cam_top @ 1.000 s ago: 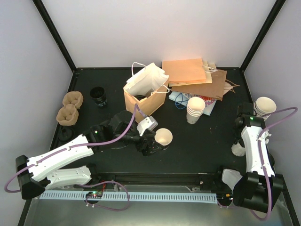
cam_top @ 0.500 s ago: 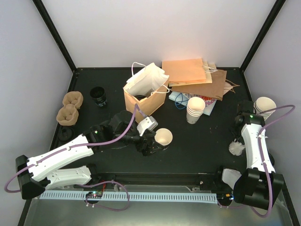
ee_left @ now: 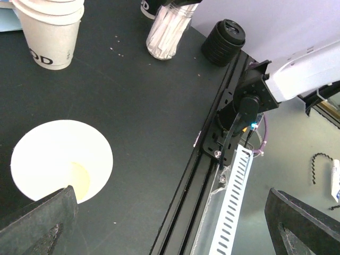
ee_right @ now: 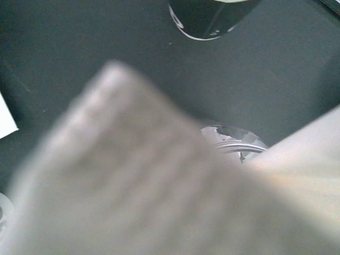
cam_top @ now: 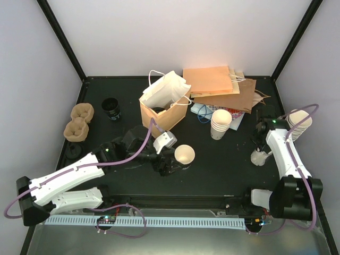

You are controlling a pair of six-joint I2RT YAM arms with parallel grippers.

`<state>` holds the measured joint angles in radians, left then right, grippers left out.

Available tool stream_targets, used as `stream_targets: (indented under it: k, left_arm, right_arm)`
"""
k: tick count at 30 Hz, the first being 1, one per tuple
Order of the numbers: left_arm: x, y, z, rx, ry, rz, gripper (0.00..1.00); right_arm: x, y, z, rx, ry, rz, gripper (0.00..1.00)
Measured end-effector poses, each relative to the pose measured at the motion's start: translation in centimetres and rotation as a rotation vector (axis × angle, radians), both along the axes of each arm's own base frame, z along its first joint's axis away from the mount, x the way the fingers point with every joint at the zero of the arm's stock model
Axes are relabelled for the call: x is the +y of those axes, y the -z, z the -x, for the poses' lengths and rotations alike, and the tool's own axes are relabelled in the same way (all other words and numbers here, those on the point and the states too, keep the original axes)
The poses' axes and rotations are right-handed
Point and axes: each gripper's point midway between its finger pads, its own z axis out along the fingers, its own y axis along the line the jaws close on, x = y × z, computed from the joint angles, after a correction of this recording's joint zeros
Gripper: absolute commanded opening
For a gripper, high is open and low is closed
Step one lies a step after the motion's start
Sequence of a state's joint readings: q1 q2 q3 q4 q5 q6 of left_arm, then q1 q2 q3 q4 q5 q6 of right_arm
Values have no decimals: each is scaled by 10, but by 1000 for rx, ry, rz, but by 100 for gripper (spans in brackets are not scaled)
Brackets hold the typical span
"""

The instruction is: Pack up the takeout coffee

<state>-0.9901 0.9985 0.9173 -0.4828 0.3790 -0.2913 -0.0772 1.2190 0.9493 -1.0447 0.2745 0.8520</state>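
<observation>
No takeout coffee with a black lid shows in any view. A lidless white paper cup [cam_top: 185, 154] [ee_left: 61, 162] stands mid-table. My left gripper [cam_top: 172, 165] [ee_left: 170, 228] is open, and the cup sits just beside its left finger, not between the jaws. A bundle of white wrapped straws [cam_top: 258, 158] [ee_left: 167, 32] stands in a clear tumbler. My right gripper [cam_top: 260, 152] reaches down onto it and is shut on the straws. A white blur up close fills the right wrist view and hides the jaws.
An open kraft bag [cam_top: 163, 109] with a white bag on it stands behind the cup. Flat brown bags [cam_top: 223, 85] lie at the back. Stacked white cups [cam_top: 221, 124] [ee_left: 50, 32] and another stack [cam_top: 298, 121] stand right. Pulp carriers [cam_top: 78, 121], a black tub [cam_top: 111, 108] and black lids [ee_left: 223, 41] are also here.
My right arm has swung left and away from the near edge, and the straws and tumbler have moved left with its gripper. The left arm and the lidless cup have hardly moved.
</observation>
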Motion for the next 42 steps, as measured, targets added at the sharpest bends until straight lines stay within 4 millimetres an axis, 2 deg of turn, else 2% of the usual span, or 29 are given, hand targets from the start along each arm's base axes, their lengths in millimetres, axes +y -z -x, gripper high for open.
stream_targets:
  k: [6, 11, 16, 19, 28, 34, 42]
  left_arm:
    - [8, 2, -3, -24, -38, -5, 99]
    - [14, 0, -6, -49, -69, -1, 99]
    - [17, -2, -10, -65, -93, -2, 99]
    - [18, -2, -11, -70, -103, -3, 99]
    - [21, 1, -12, -63, -122, -6, 99]
    - [23, 5, -11, -59, -125, -7, 99]
    - [26, 6, -10, -57, -131, -2, 99]
  right_arm:
    - [17, -1, -27, 8, -55, 5, 16]
    - [34, -3, -60, 16, -103, 4, 16]
    - [41, -7, -87, -2, -120, 10, 16]
    - [41, -11, -98, -17, -121, 13, 21]
    - [48, -16, -100, -13, -151, 33, 24]
    - [51, -13, -101, 13, -179, 47, 33]
    - [63, -26, -101, 16, -218, 56, 38]
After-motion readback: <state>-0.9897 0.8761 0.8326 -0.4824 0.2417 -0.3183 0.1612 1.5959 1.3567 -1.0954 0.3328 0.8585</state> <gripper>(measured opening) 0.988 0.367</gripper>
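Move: The clear jar of white sticks is already in the right hand, its middle about 5 cm below the fingers. The open spot for it lies some 10 cm ahead and 6 cm left of them. Beyond that spot, the stack of white cups is about 11 cm ahead and 18 cm left of the hand; the tall cup stack by the right wall is around 6 cm ahead and 11 cm right. From the left hand the jar lies roughly 40 cm right and 11 cm ahead. The jar of white sticks goes forward and left over the table, held at its top by the right hand, about 10 cm out and 5 cm across towards the right side of the white cup stack. There the forward travel stops, the fingers loosen part-way, and the hand rises a couple of centimetres as it drifts on left. The open left hand backs about 3 cm left, away from the single cup. ##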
